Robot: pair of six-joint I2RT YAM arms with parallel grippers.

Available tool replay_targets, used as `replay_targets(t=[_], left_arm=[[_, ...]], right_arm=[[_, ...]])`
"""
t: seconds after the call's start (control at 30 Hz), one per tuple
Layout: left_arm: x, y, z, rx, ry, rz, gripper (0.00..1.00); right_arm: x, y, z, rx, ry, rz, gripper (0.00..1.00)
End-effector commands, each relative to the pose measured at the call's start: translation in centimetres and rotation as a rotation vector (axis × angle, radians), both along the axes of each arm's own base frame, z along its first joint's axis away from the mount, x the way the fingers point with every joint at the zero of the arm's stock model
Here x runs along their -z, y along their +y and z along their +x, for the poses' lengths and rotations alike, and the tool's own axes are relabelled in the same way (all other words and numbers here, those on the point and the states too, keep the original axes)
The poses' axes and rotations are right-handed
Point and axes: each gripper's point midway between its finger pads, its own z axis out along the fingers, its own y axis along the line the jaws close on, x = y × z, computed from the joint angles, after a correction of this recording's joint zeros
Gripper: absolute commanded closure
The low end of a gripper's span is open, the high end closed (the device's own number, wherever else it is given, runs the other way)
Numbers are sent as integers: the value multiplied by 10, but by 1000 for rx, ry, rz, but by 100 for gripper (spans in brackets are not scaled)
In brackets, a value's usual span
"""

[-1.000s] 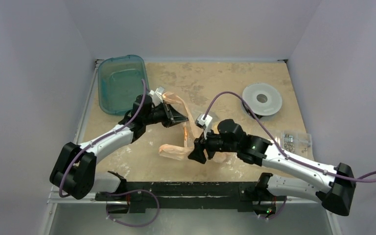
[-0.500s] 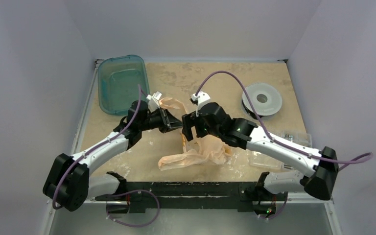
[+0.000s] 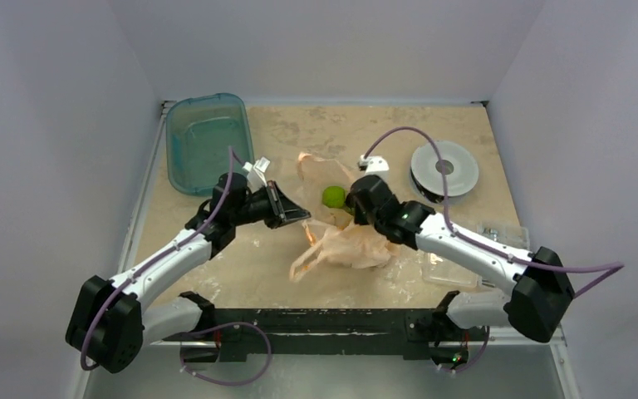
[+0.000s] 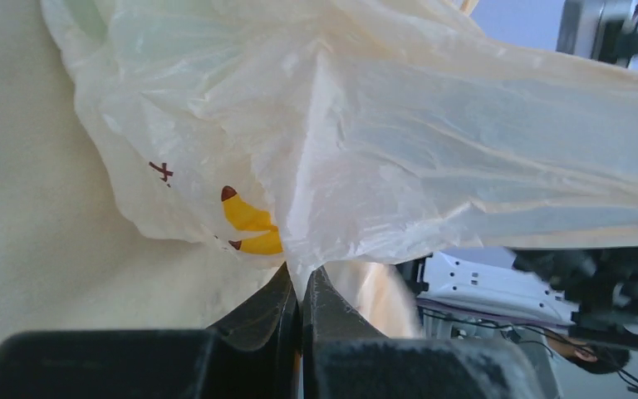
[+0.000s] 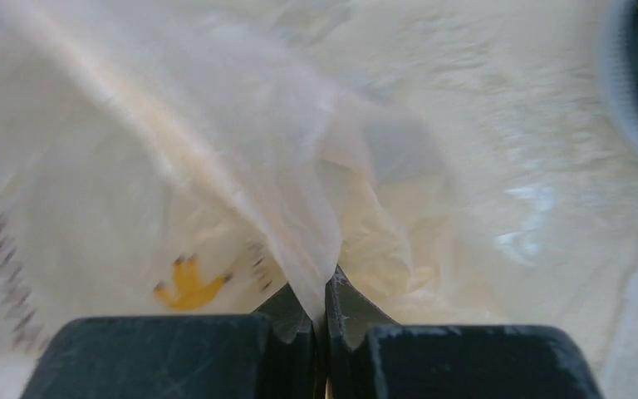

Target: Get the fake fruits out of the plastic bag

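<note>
The peach-orange plastic bag (image 3: 350, 243) lies crumpled mid-table, its upper part pulled open between my two grippers. A green fake fruit (image 3: 333, 197) shows in the opening, just left of my right gripper (image 3: 351, 207). My left gripper (image 3: 297, 214) is shut on a fold of the plastic bag (image 4: 432, 141); the film is pinched at the left gripper (image 4: 301, 281). The right gripper (image 5: 324, 309) is shut on another fold of the plastic bag (image 5: 241, 141). Yellow print (image 4: 249, 223) shows on the film. Part of another fake fruit shows beside the green one.
A teal plastic tub (image 3: 203, 141) stands at the back left. A grey round spool (image 3: 444, 169) lies at the back right. A clear packet of metal parts (image 3: 503, 237) and a flat clear packet (image 3: 449, 270) lie at the right.
My right gripper swung from the bag's near side to its far side, opened wide and shut on the bag's edge. The bag spread open and the green fruit came into sight.
</note>
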Motion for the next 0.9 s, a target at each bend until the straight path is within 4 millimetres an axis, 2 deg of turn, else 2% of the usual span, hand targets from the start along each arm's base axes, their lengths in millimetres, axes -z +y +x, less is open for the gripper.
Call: replay_targets(t=[0.0,0.13,0.27,0.4,0.47,0.53,0.6,0.7,0.77,0.87], left_arm=[[8,12,4,-35,-22,111,100],[3,13,23,-33,-10,174,100],[-34,15,47,-51,-58,145,100],[-62,19,60,-83,-122,117,100],[-68,15,63,-63,-126,104,100],[-62,11,64,-54,-106,93,100],[-38,11,62,-52,-55,96,100],[3,8,55,-55,17,75,100],[34,4,41,-39,69,66,100],[72,-5,16,30,147,119,100]], right_arm=[[-47,-65,66,261,-138,49,100],[-105,-109,97,375,-251,22,100],[-160,-147,121,462,-348,-20,100],[-226,-153,143,448,-474,-37,100],[-252,-144,151,390,-528,-33,100],[-264,-127,160,284,-551,-28,100],[-253,-112,165,214,-516,-22,100],[-203,-79,162,86,-392,34,100],[-163,-61,151,27,-316,35,100],[-120,-32,127,-62,-267,1,100]])
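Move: Both shut hands already hold the bag. The green fruit showing in its mouth lies about 5 cm left of the right hand, 5 cm farther out and 8 cm below. The bag's body hangs about 2 cm left and 3 cm back of the right hand; the reel is some 22 cm right and 13 cm out. From the left hand, the green fruit is about 7 cm right, 5 cm ahead, 13 cm below; the teal bin some 24 cm left, 22 cm ahead. Both still pinching the bag, the right swings about 25 cm up, forward-right, then sinks; left rises, drops sharply. ##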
